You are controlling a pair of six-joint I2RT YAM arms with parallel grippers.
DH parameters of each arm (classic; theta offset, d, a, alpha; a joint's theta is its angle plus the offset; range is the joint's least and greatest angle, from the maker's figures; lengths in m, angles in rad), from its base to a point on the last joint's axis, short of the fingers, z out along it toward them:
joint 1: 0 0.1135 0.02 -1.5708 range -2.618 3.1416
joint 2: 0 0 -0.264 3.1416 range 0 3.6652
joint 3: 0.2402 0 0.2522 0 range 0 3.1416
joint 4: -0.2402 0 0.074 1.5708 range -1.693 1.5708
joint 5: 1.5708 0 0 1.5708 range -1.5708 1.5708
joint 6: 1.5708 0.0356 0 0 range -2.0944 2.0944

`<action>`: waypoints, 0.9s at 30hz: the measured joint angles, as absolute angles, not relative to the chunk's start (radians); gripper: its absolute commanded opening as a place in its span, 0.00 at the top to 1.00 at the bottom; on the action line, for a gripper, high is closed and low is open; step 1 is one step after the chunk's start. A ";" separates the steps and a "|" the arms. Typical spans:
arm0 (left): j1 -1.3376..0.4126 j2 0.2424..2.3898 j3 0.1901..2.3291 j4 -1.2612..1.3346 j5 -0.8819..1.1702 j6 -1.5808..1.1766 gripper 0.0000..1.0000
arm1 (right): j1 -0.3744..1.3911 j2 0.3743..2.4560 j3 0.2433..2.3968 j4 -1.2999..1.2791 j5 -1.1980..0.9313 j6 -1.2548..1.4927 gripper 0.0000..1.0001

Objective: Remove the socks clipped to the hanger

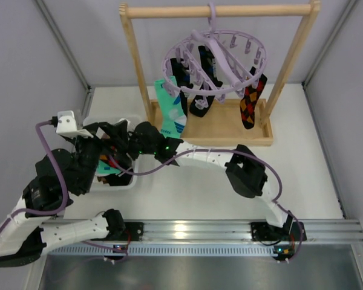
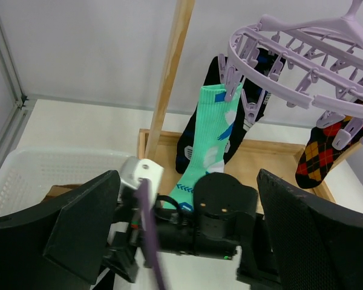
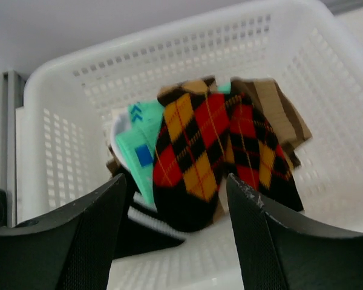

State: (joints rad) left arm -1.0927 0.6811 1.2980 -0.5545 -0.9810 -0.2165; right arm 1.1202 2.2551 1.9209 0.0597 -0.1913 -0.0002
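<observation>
The lavender round hanger (image 1: 215, 60) (image 2: 302, 54) hangs by its hook from a wooden rack. Clipped to it are a teal-and-white sock (image 1: 169, 112) (image 2: 215, 133), dark socks (image 1: 199, 103) and an argyle sock (image 1: 251, 103) (image 2: 323, 154). My right gripper (image 3: 176, 181) (image 1: 112, 158) is open above the white basket. A second argyle sock (image 3: 212, 145) lies loose in the basket below its jaws, on a teal sock (image 3: 136, 151) and a brown striped one (image 3: 284, 109). My left gripper (image 2: 187, 229) (image 1: 91, 145) is open and empty, just above the right arm's wrist.
The white perforated basket (image 3: 169, 36) (image 1: 130, 181) stands at the left of the table, under both wrists. The wooden rack (image 1: 133, 66) has a tray base (image 1: 224, 130) and stands at the back. The two arms overlap closely above the basket.
</observation>
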 measured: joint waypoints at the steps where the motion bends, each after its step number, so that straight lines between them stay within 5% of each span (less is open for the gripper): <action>1: -1.093 0.675 1.298 -0.554 -0.979 -0.218 0.02 | 1.114 2.220 1.860 0.068 -0.191 0.000 0.35; 9: -1.093 0.660 1.297 -0.590 -0.926 -0.246 0.02 | 1.025 1.713 1.213 0.207 -0.179 0.053 0.29; 17: -1.093 0.697 1.236 -0.700 -0.846 -0.295 0.02 | 0.854 1.227 0.797 0.233 -0.116 0.088 0.17; 27: -1.093 0.714 1.039 -0.779 -0.827 -0.328 0.02 | 0.414 0.975 0.659 0.070 -0.044 0.097 0.10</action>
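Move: The last argyle sock hangs from the hanger roughly 50 cm to the right of the right hand, 17 cm farther ahead and 8 cm higher. On the way hang the green sock, about 18 cm right and 10 cm ahead, and the black socks, some 32 cm right and 20 cm ahead. The white bin's middle is about 5 cm left and 14 cm below. From the left hand the argyle sock is about 42 cm right, 24 cm ahead and 17 cm lower. Fast to its right, some 46 cm, the empty right hand leaves the bin and crosses in front of the hanging socks towards the last argyle one, bending forward late by about 7 cm. Its wrist turns about 50 degrees clockwise and its fingers open wider. The left hand, still wide open, sinks about 14 cm, edging right, tipping down and rolling its left side up. ##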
